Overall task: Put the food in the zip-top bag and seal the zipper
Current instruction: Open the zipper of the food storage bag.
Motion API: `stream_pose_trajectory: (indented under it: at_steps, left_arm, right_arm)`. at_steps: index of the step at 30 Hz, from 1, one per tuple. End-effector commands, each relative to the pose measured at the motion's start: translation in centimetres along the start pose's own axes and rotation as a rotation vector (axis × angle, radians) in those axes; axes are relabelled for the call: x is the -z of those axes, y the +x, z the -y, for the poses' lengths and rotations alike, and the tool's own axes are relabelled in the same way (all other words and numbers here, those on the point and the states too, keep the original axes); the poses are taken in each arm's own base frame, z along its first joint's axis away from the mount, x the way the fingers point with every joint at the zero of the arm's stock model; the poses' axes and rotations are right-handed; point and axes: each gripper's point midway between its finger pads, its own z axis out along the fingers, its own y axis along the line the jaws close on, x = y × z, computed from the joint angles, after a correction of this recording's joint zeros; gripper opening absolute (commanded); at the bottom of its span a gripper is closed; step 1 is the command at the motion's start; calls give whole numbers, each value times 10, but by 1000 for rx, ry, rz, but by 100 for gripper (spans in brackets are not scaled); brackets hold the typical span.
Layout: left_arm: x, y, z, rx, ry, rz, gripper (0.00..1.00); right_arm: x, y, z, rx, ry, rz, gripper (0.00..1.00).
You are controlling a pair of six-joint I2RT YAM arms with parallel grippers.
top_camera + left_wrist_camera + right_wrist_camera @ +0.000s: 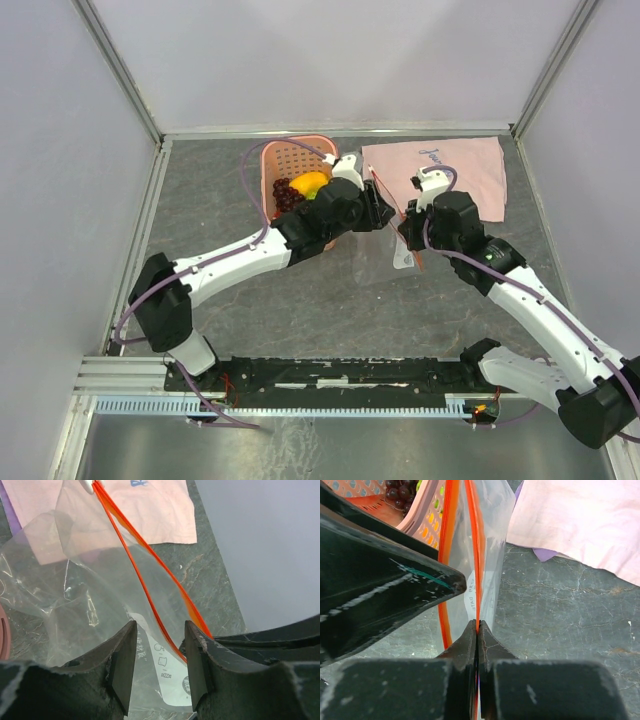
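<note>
The clear zip-top bag lies between both grippers, its mouth parted. Its red-orange zipper shows as two separate strips. My right gripper is shut on one strip partway along. My left gripper stands open, and the other strip runs between its fingers close to the right one, unpinched. In the right wrist view a left finger reaches in between the two strips. The food sits in the pink basket: purple grapes and a yellow mango.
A pink cloth lies at the back right, partly under the bag. The basket stands just left of the bag's mouth. White walls enclose the grey stone table.
</note>
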Motion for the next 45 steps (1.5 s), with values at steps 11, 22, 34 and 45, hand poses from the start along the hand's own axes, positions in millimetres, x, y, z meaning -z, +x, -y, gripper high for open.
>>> stream_pose_trajectory:
  at_steps: [11,22,34,45]
  left_arm:
    - [-4,-6,13,20,33,11,5]
    - [17,-18,2,-41,-23,34,3]
    - [16,-5,27,-66,109,-41,3]
    - [16,2,34,-95,149,-73,3]
  right_arm:
    - [20,-44,19,76,120,113,3]
    - [68,-71,81,81,499,193,4]
    - [33,-54,45,94,275,139,28]
    - [9,-46,32,119,200,104,42]
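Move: The left hand stands open around the bag's left zipper lip, with the stretch it will grip about 3 cm below. The right hand already pinches the right lip between its fingertips. From the left hand, the basket's middle lies some 18 cm left, 7 cm ahead and 13 cm down; the pink towel lies roughly 14 cm right, 10 cm ahead and 20 cm down. Left sinks 3 cm, pinches the left lip; right pulls 8 cm right and up, opens, eases back left. ##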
